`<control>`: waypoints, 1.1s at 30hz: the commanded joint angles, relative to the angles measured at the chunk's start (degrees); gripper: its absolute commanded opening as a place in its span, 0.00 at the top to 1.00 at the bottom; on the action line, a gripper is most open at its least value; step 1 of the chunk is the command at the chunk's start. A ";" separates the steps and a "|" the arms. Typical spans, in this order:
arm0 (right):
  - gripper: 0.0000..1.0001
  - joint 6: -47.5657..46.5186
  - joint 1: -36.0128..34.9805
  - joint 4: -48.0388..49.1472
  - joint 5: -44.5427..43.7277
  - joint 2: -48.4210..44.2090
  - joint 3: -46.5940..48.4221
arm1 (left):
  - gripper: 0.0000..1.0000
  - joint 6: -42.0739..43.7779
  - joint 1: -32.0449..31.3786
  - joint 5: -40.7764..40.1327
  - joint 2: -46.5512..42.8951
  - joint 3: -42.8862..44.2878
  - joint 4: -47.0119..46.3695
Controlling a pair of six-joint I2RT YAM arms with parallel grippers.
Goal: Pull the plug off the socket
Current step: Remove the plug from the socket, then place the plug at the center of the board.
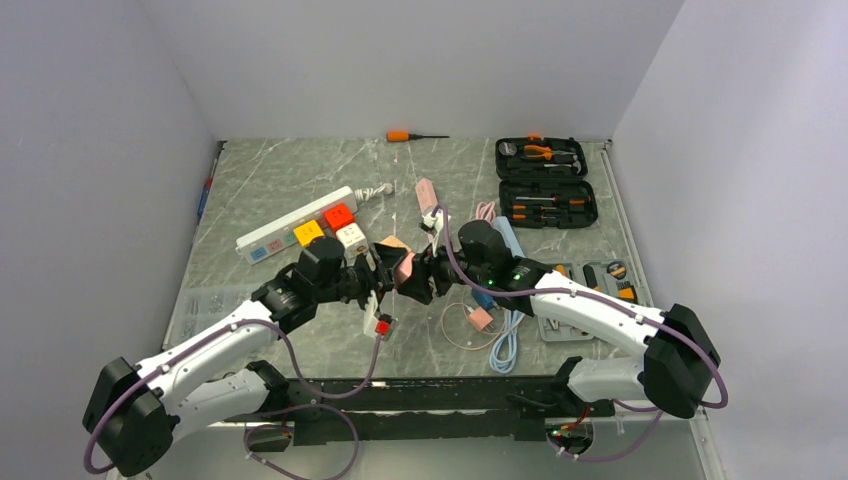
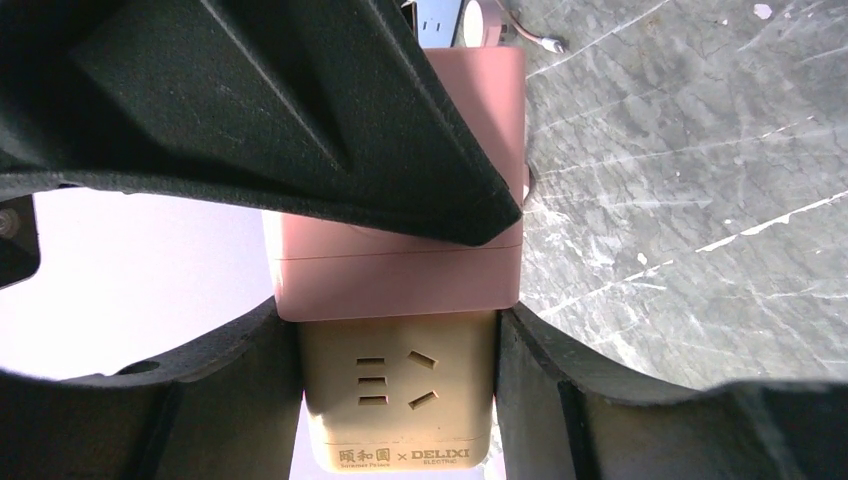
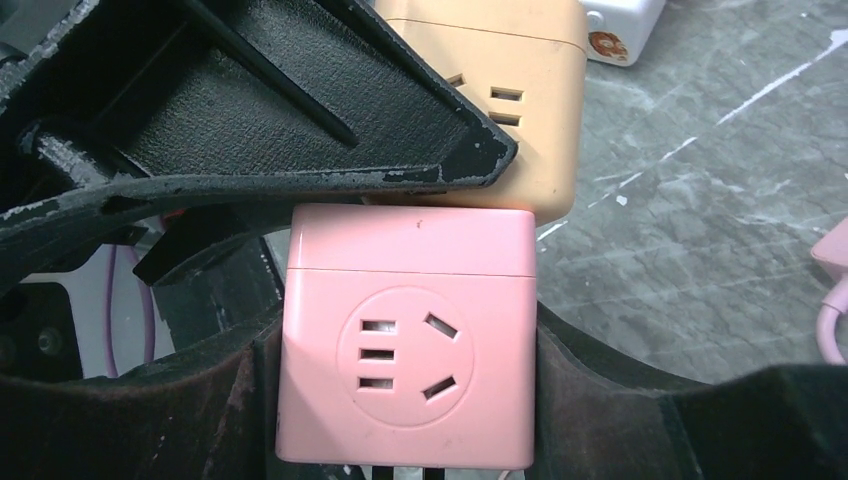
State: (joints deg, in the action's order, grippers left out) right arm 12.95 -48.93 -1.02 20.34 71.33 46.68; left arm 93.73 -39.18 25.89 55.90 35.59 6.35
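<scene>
Two cube adapters are joined face to face in mid-air over the table's middle; I cannot tell which is the plug and which the socket. My left gripper (image 2: 398,400) is shut on the tan cube (image 2: 395,390), its fingers (image 2: 240,410) pressing both sides. My right gripper (image 3: 405,385) is shut on the pink cube (image 3: 405,350), which shows a round five-hole face. In the top view the tan cube (image 1: 390,248) and pink cube (image 1: 404,268) meet between the left gripper (image 1: 383,264) and right gripper (image 1: 418,274). The joint between the cubes is hidden.
A white power strip (image 1: 275,233) with coloured cubes lies at back left. An orange screwdriver (image 1: 400,135) sits at the far edge and an open tool case (image 1: 545,180) at back right. Coiled pink and blue cables (image 1: 500,330) lie below the grippers.
</scene>
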 commanded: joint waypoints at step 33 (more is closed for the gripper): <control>0.98 5.49 3.57 -14.35 -27.16 7.12 2.65 | 0.69 -13.97 15.03 -28.77 4.96 10.27 19.32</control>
State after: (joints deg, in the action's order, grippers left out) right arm 16.05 -47.97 -18.02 4.29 75.37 44.82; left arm 83.57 -22.37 -3.27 62.35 42.78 20.67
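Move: The tan plug is in the left fingers and the pink socket in the right; the socket lies about 4 cm back and 3 cm right of the left hand, the plug roughly 4 cm ahead and 3 cm left of the right hand. On the table some 12 cm below the left hand, the white cube stands about 9 cm left and 5 cm ahead, the red cube 12 cm left and 9 cm ahead. Left hand yanks the held plug about 18 cm left and forward; right draws socket back, then down and forward. ##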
